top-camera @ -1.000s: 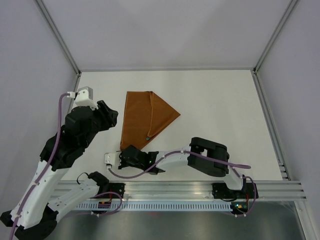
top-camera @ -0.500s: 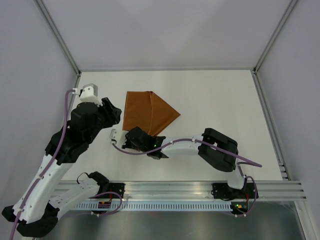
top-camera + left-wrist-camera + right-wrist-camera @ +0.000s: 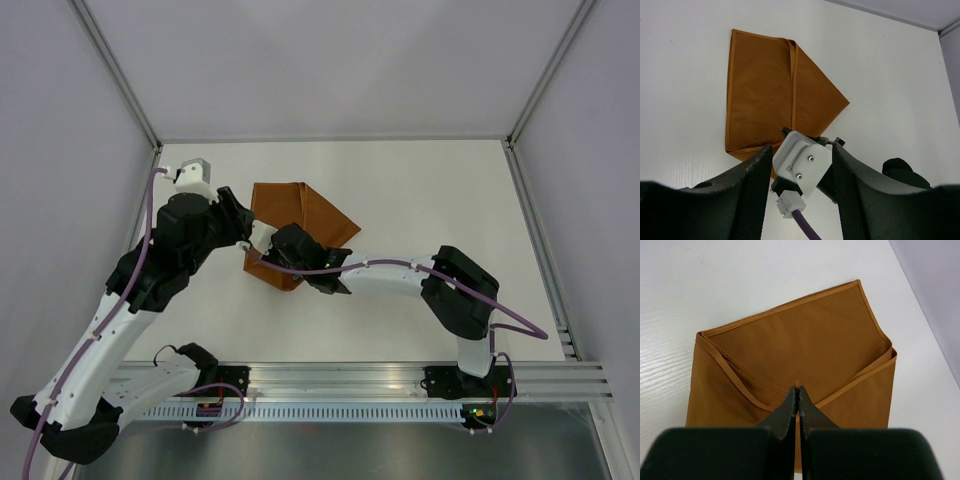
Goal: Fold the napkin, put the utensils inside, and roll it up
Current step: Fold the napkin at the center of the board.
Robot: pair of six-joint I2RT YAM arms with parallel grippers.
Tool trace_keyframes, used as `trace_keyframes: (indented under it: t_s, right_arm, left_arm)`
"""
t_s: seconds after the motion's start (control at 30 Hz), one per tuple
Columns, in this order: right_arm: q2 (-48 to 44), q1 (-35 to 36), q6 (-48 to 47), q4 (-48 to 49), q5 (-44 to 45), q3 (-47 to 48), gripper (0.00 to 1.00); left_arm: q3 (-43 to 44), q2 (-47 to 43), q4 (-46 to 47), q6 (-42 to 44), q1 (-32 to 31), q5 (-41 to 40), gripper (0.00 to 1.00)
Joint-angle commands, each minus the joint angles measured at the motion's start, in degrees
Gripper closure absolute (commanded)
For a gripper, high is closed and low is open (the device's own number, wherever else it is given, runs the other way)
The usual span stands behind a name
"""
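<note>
The rust-orange napkin (image 3: 312,212) lies folded on the white table, with overlapping hemmed flaps (image 3: 805,340) and its near tip lifted and turned back. My right gripper (image 3: 286,262) hangs over that near part, shut, with a small bit of the napkin's edge pinched at its tips (image 3: 798,388). My left gripper (image 3: 238,224) is open just left of the napkin (image 3: 765,95). Its fingers (image 3: 752,180) end just short of the right wrist's white camera housing (image 3: 802,162) without gripping it. The utensils are out of view.
Metal frame rails (image 3: 130,85) and grey walls close in the table on the left, right and back. The right arm (image 3: 455,290) stretches across the near middle of the table. A purple cable (image 3: 805,225) trails from the camera housing.
The right gripper has travelled from the near edge toward the back, dragging the napkin's near tip up over the cloth. The left arm has swung forward and right toward the napkin.
</note>
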Motion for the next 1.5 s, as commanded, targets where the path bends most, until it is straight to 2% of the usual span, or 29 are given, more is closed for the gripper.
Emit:
trace_keyframes:
  t_s: [0.0, 0.8, 1.47]
  right_arm:
    - [-2.9, 0.1, 0.6, -1.8, 3.3, 1.4, 1.00]
    - [-8.6, -5.5, 0.9, -5.3, 8.0, 1.1, 1.00]
    - [-7.3, -11.4, 1.3, -4.5, 7.8, -1.6, 1.00]
  left_arm:
    - [0.0, 0.0, 3.3, 2.7, -0.1, 1.3, 0.43]
    - [-2.3, 4.9, 9.0, 4.2, -0.1, 6.0, 0.42]
    - [-3.2, 5.0, 10.5, 3.5, -0.1, 7.4, 0.42]
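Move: Below and diagonally ahead of the right hand, which already holds the napkin's lifted near-left corner, lies the napkin's slanted far-right edge: its middle is about 10 cm forward, 10 cm to the right and 12 cm down. The napkin's right tip is some 5 cm ahead and 16 cm to the right, its far-left corner about 16 cm ahead and 7 cm to the left. From the left hand the slanted edge is roughly 14 cm ahead, 16 cm to the right and 31 cm below. Drawing the pinched near-left corner across the napkin, the right hand goes right and forward about 12 cm towards the slanted far-right edge, rises some 3 cm on the way, then levels off, turning about 15 degrees clockwise with its fingers still shut. High above the napkin, the empty, part-open left hand drifts about 4 cm right and forward. ##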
